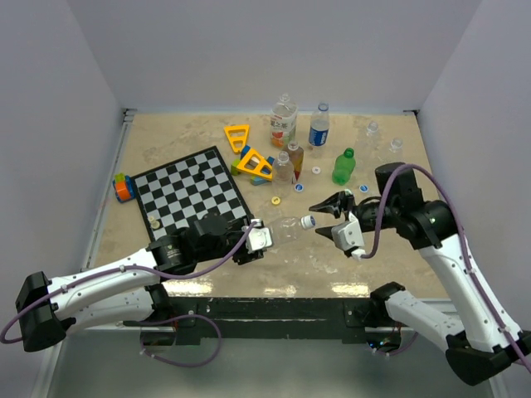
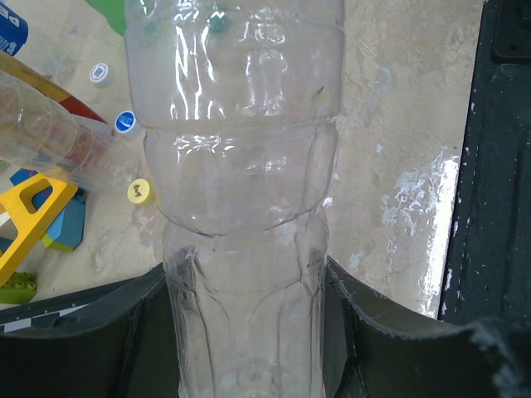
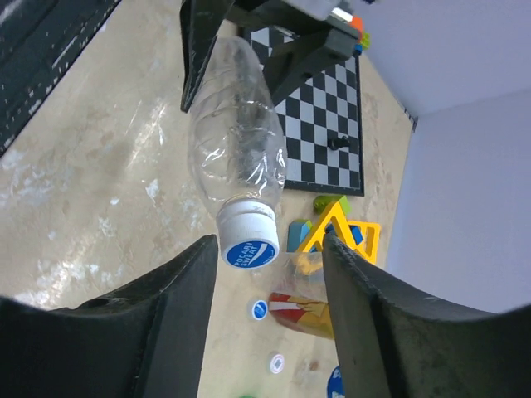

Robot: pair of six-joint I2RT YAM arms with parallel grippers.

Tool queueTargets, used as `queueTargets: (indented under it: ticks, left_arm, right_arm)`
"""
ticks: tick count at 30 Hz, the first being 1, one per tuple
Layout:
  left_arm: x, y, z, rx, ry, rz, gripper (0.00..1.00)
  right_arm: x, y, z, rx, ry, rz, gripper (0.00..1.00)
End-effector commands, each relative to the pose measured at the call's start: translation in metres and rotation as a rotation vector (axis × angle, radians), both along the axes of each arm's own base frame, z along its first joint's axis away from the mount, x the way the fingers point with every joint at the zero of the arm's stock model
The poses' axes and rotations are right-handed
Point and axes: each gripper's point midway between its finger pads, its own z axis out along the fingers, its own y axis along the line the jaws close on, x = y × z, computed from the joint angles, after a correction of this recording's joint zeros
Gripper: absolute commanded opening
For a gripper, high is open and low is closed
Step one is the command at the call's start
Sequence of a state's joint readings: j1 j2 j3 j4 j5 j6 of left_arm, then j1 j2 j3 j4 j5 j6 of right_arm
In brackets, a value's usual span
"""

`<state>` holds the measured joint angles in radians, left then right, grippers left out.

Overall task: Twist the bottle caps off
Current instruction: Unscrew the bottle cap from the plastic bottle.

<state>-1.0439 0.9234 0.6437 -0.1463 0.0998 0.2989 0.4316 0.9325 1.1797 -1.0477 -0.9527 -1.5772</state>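
Observation:
My left gripper (image 1: 259, 236) is shut on the base of a clear unlabelled bottle (image 1: 286, 228), holding it level above the table with its neck pointing right. In the left wrist view the bottle (image 2: 241, 166) fills the space between my dark fingers (image 2: 373, 332). Its white cap (image 1: 308, 222) with a blue printed top (image 3: 249, 240) is on the neck. My right gripper (image 1: 325, 219) is open around the cap: the cap sits close beside one finger (image 3: 166, 315), with a wide gap to the other finger (image 3: 373, 315).
Standing at the back are an orange-labelled bottle (image 1: 284, 120), a blue-labelled bottle (image 1: 319, 126), a green bottle (image 1: 343, 166) and several clear ones. Loose caps (image 1: 299, 187) lie among them. Yellow triangular frames (image 1: 257, 164) and a chessboard (image 1: 195, 191) lie to the left.

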Motion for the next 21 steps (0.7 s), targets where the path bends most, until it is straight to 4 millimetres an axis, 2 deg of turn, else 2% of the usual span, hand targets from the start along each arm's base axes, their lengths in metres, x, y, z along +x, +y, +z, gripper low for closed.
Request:
queueTargets:
  ticks: [1,4,8,9,11,12,15,21]
  left_arm:
    - [-0.002,-0.004,0.008,-0.033,0.0,-0.007,0.0]
    - [0.0,-0.003,0.009,-0.034,0.0,0.007,0.0]
    - [0.007,0.0,0.011,-0.038,-0.007,0.05,0.0]
    - [0.007,0.0,0.011,-0.038,-0.007,0.052,0.0]
    - [0.007,-0.001,0.013,-0.044,-0.009,0.054,0.0]
    - [0.008,-0.001,0.012,-0.04,-0.008,0.057,0.0]
    - [0.011,0.002,0.015,-0.044,-0.017,0.079,0.0]
    - [0.014,0.005,0.019,-0.055,-0.032,0.101,0.0]
  right_arm:
    - [-0.007,-0.002,0.035,0.104,0.132,-0.13,0.61]
    - [-0.008,-0.004,0.044,0.16,0.297,-0.245,0.65]
    - [-0.009,-0.002,0.043,0.234,0.602,-0.366,0.67]
    - [-0.004,-0.005,0.041,0.221,0.591,-0.405,0.7]
    - [0.015,-0.007,0.053,0.299,0.667,-0.55,0.75]
    - [0.018,-0.005,0.054,0.304,0.703,-0.559,0.75]
    - [0.01,0.007,0.046,0.24,0.781,-0.459,0.78]
    - [0.031,0.015,0.019,0.169,0.869,-0.49,0.86]
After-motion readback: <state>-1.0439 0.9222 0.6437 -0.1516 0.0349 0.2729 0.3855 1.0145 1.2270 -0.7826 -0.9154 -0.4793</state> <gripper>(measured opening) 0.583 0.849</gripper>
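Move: The white bottle cap, on the clear plastic bottle held by the left hand, lies about 4 cm left of the right hand, 1 cm back and some 3 cm lower. Down on the table, 22 cm below that hand, a blue cap is roughly 22 cm ahead and 3 cm left, and a yellow cap 18 cm ahead and 11 cm left; the green bottle stands 25 cm ahead, 11 cm right. From the left hand the bottle cap is about 12 cm right, 5 cm ahead and 6 cm lower. Already off the white cap, the right hand winds back for a fresh grip: it rolls some 55 degrees about its own finger line, clockwise seen from behind the hand, while the fingers spread from half to nearly wide open. It first rises about 3.5 cm, drawing slightly back, then swings about 3.5 cm forward and sinks a little, still pointing left and down at the cap, while the left hand keeps its grip on the bottle and eases it barely a centimetre forward and left. ##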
